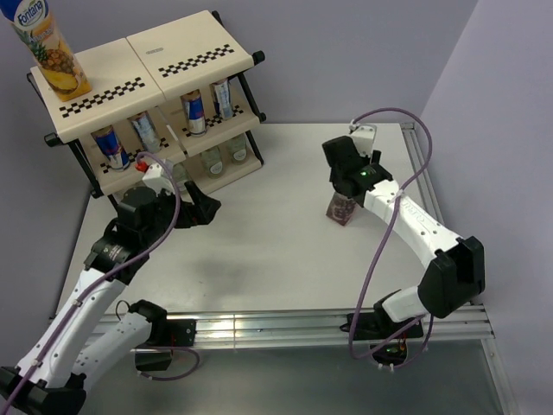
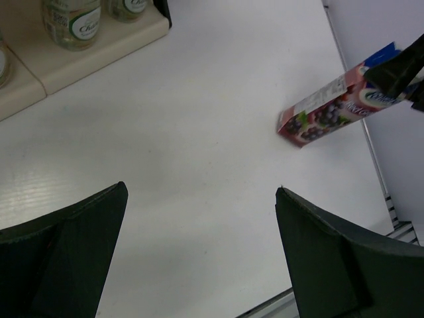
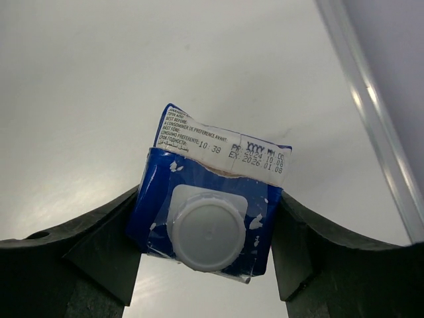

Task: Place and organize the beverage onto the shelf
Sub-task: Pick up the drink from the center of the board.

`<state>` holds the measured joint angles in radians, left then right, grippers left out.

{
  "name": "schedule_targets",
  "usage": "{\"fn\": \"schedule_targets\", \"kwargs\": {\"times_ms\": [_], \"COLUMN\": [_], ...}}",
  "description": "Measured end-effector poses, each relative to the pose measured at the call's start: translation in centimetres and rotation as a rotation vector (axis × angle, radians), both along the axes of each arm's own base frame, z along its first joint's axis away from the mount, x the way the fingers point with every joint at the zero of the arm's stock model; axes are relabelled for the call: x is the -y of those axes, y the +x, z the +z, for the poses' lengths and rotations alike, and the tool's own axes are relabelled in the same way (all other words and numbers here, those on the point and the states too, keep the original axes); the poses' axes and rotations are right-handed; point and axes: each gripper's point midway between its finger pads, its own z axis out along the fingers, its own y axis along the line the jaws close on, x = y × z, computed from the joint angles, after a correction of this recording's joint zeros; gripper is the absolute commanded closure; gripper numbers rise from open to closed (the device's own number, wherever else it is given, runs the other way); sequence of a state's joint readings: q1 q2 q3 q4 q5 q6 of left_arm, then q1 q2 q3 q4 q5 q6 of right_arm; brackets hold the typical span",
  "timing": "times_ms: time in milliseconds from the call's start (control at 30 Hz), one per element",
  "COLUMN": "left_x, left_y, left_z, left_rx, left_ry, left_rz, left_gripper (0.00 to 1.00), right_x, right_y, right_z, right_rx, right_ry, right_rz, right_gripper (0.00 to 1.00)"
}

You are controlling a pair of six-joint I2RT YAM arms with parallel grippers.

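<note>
The grape-purple carton (image 1: 340, 208) stands upright right of the table's centre, its base at the tabletop. My right gripper (image 1: 346, 186) is shut on its top. In the right wrist view both fingers press the sides of the blue carton top (image 3: 199, 175) around the white cap (image 3: 207, 232). The shelf (image 1: 164, 65) stands at the back left. The pineapple carton (image 1: 47, 52) is on its top tier, cans (image 1: 193, 112) are on the middle tier and clear bottles (image 1: 212, 160) on the bottom. My left gripper (image 1: 203, 207) hangs open and empty in front of the shelf (image 2: 79, 63), over bare table (image 2: 201, 192).
An aluminium rail (image 1: 285, 327) runs along the table's near edge and another (image 1: 423, 164) along the right edge, close to the wall. The purple cable (image 1: 380, 251) loops beside the right arm. The grape carton (image 2: 324, 112) shows far right in the left wrist view.
</note>
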<state>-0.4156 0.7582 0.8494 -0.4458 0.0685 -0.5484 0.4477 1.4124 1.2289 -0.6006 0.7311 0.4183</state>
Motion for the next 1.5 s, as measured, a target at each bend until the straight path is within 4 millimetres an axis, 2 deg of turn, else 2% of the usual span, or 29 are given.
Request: {"fn": "schedule_targets", "kwargs": {"times_ms": [133,300,400,567,700,800,933,1100,1500], "left_x": [2.2,8.7,11.5,13.9,15.2,16.3,17.1,17.8,18.4], "left_y": [-0.1,-1.7,-2.7,-2.9,-3.1,-3.5,-2.9,-1.2,0.9], "left_z": [1.3,2.6,2.2,-0.1,-1.9,-1.8,-1.7,-3.4,-3.2], "left_rx": [0.039,0.155,0.244,0.396,0.492,0.576,0.632,0.625,0.600], "left_ry": [-0.029,-0.063,-0.047,0.027,0.105,0.134,0.172,0.262,0.275], "left_rz": [0.003,-0.103,-0.150,-0.158,-0.163,-0.166,-0.122,-0.026,0.144], "left_gripper": [0.00,0.00,0.00,0.00,0.01,0.01,0.00,0.01,0.01], "right_x": [-4.0,-8.6,-10.7,-13.6,-15.8,-17.6,-19.9,-21.3,-20.6], "right_y": [-1.0,-1.9,-1.8,-1.8,-2.9,-4.3,-6.2,-7.4,-7.8], "right_z": [1.4,4.3,5.6,6.6,7.6,8.8,10.5,12.2,12.1], "right_rx": [-0.004,0.022,0.029,0.025,0.021,0.035,0.066,0.105,0.104], "right_ry": [0.030,0.061,0.080,0.077,0.059,0.057,0.067,0.079,0.031], "right_rz": [0.103,0.213,0.260,0.318,0.375,0.434,0.504,0.538,0.523], "right_gripper": [0.45,0.45,0.46,0.46,0.46,0.46,0.46,0.46,0.46]}}
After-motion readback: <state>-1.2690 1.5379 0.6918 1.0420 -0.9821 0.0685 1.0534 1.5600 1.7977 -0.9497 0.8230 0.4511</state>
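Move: The red grape juice carton already hangs in the right fingers, its middle about 7 cm below that hand; the open left gripper it is heading for is some 38 cm to the right hand's left, 13 cm back and about 3 cm higher. From the left hand the carton lies roughly 12 cm ahead, 38 cm to the right and 10 cm below. On the shelf, the rightmost glass bottle stands about 27 cm ahead, 7 cm right and 13 cm below the left hand. The juice carton, still gripped near its top, is carried by the right hand about 20 cm left, rising some 12 cm and drawing back 8 cm while turning about 30 degrees counter-clockwise, then held there. The open left hand swings some 18 cm right to meet it, slipping a little back and down before easing forward, its fingers tilting up to near level towards the carton's lower part. ##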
